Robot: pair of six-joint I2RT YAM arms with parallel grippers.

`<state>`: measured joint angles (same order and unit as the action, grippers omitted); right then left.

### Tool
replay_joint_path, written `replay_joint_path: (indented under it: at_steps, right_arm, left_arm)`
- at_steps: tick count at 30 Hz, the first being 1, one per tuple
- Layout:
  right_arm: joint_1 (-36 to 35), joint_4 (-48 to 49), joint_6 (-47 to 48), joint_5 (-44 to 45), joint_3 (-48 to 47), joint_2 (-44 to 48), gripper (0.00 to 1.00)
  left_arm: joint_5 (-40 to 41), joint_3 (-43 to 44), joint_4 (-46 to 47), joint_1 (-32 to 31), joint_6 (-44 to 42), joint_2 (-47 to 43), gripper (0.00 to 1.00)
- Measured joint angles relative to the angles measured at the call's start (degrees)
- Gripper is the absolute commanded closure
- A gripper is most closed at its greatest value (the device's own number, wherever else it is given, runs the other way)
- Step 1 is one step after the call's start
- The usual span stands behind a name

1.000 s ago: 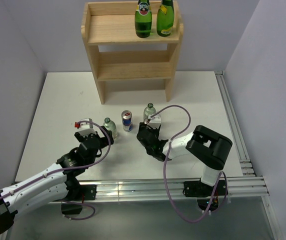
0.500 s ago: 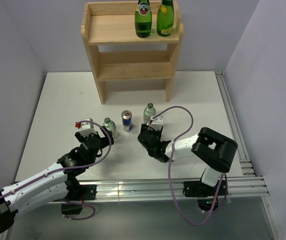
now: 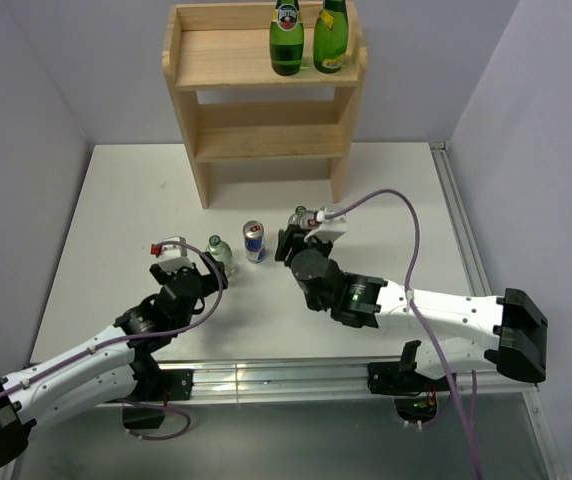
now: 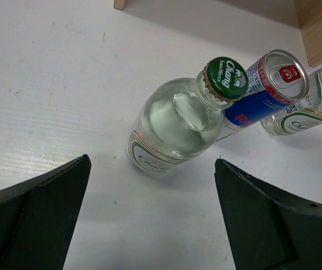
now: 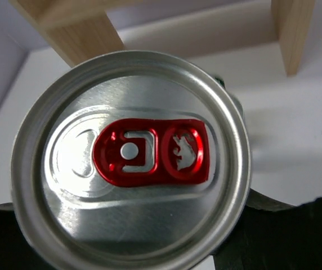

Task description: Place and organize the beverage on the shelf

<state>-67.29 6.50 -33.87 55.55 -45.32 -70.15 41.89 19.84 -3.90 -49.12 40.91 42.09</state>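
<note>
A silver can (image 5: 130, 157) with a red tab fills the right wrist view, and my right gripper (image 5: 141, 225) is shut on it, a black finger (image 5: 287, 230) on each side. In the top view my right gripper (image 3: 288, 243) hides that can. A red-and-blue can (image 3: 254, 241) stands just left of it, and a clear bottle (image 3: 299, 216) right behind it. My left gripper (image 3: 206, 268) is open, just short of a clear green-capped bottle (image 4: 178, 121). The wooden shelf (image 3: 266, 142) stands at the back with two green bottles (image 3: 286, 40) on its top tier.
In the left wrist view the red-and-blue can (image 4: 265, 84) stands close behind the green-capped bottle, with the other clear bottle (image 4: 307, 109) beyond it. Grey walls close in the white table (image 3: 116, 210). A metal rail (image 3: 466, 250) runs along its right edge.
My right arm has stretched out, its elbow swinging right, and its gripper has risen a good way. My left arm has not moved.
</note>
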Motion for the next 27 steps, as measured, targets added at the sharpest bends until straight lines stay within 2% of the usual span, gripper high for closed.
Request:
replay_joint_path:
  at_steps: [3, 7, 10, 15, 27]
  right_arm:
    - [1.99, -0.44, 5.35, -0.61, -6.69, 0.55, 1.00]
    - [9.31, -0.42, 10.75, -4.72, -15.54, -1.88, 1.00]
    - [15.98, -0.98, 14.08, -7.78, -22.08, -5.84, 1.00]
    - [23.30, -2.80, 16.92, -12.00, -31.06, -13.55, 1.00]
    - [30.91, -8.15, 21.24, -17.14, -46.77, -29.73, 1.00]
  left_arm:
    - [0.00, 0.00, -0.02, 0.00, 0.00, -0.09, 0.01]
    - [0.02, 0.00, 0.00, 0.00, 0.00, -0.52, 0.01]
    - [0.02, 0.00, 0.04, 0.00, 0.00, -0.72, 0.01]
    - [0.00, 0.00, 0.02, -0.04, 0.00, -0.74, 0.01]
    - [0.02, 0.00, 0.04, -0.04, -0.02, -1.38, 0.01]
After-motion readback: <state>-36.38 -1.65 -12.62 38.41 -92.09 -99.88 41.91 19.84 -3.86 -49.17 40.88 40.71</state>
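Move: The right hand already grips the silver can; the right end of the shelf's middle board lies about 28 cm ahead of this hand, 5 cm right, at roughly its height. The right clear bottle stands some 14 cm ahead, 2 cm right, the blue can about 11 cm ahead, 10 cm left, both around 15 cm lower. From the left hand, that board spot is roughly 29 cm ahead, 32 cm right, 9 cm up. Right hand lifts its gripped can 13 cm, swinging about 22 forward towards the middle board, sinking slightly last. ##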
